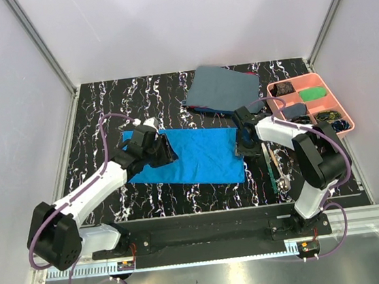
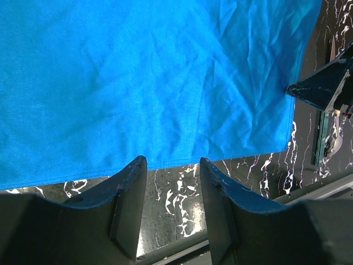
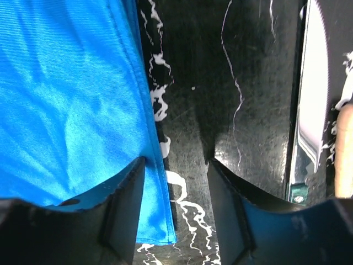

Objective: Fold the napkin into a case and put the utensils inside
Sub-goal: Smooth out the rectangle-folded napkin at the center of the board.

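Observation:
The bright blue napkin (image 1: 191,155) lies flat on the table as a wide rectangle, with a doubled edge (image 3: 144,99) along its right side. No case is in view. My left gripper (image 1: 157,149) hovers over the napkin's left end, open, with only black table between its fingers (image 2: 172,163). At the napkin's right edge my right gripper (image 1: 244,144) is open (image 3: 176,163). Its left finger (image 3: 124,199) is over the cloth's edge and its right finger is over bare table. The utensils (image 1: 273,167) lie just right of the napkin. A silvery blade (image 3: 310,105) shows among them.
A dull grey-blue cloth (image 1: 223,87) lies at the back. A pink compartment tray (image 1: 346,116) holding small items stands at the right. The tabletop (image 1: 103,104) is black marbled. White walls enclose three sides. The right gripper's finger (image 2: 322,88) shows in the left wrist view.

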`<state>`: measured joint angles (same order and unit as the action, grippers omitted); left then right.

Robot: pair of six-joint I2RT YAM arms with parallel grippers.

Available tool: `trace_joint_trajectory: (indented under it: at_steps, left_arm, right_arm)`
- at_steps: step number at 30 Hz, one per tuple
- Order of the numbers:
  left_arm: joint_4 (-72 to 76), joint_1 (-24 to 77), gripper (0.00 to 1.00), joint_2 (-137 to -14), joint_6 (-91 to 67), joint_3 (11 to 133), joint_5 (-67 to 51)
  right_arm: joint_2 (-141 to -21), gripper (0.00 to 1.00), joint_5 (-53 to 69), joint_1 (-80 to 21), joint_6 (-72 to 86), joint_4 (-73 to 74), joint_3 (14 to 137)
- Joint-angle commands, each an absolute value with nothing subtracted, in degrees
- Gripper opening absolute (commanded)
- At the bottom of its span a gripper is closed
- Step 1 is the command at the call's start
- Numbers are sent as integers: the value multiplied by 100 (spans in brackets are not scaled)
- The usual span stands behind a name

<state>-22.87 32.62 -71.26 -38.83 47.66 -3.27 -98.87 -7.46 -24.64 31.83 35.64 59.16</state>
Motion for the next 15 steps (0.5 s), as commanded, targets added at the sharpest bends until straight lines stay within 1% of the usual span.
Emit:
trace_joint_trajectory:
  at_steps: [1,7,9,10,11,12,15]
  left_arm:
    - [-2030,3261,46,-6865,-3806,4808,-343]
    - [-2048,3235,47,-6698,-3736,4685,-290]
    - [-2057,3199,47,-6619,-3735,4641,-290]
    - [-2048,3182,47,-6583,-3727,4623,-290]
    - [-2065,3164,47,-6557,-3718,4597,-299]
    - [-2065,3103,47,-6478,-3718,4597,-325]
    - [-2197,2989,47,-6346,-3613,4588,-378]
  right_arm:
    - [-10062,54,-1001,-2689,3480,3806,5959]
    - [-10476,53,-1160,-3015,3761,3911,6153]
    - [-10529,50,-1177,-3023,3814,3806,6074]
    - [-10555,44,-1230,-3032,3841,3745,6038]
    - [-10599,41,-1239,-3024,3832,3596,6003]
    - [-10652,41,-1257,-3015,3806,3569,6020]
    - [-10959,24,-1160,-3006,3692,3498,6143]
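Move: The napkin's right edge runs fore and aft about 1 cm to the left of the right hand point, roughly 1 cm below; its near right corner is some 10 cm back. The green-handled knife lies about 12 cm to this hand's right and 6 cm back, the spoon 17 cm right and 7 cm back. From the left hand, that edge is about 29 cm right, 1 cm back and 11 cm lower. The napkin's right edge is pushed inward by the right hand, whose left fingertip stays on the cloth just inside the hem while the hand slides left about 3 cm, low and level over the board. Its fingers partly close around the edge as it goes. The empty left hand lifts some 1.5 cm above the cloth, drifting slightly left. ##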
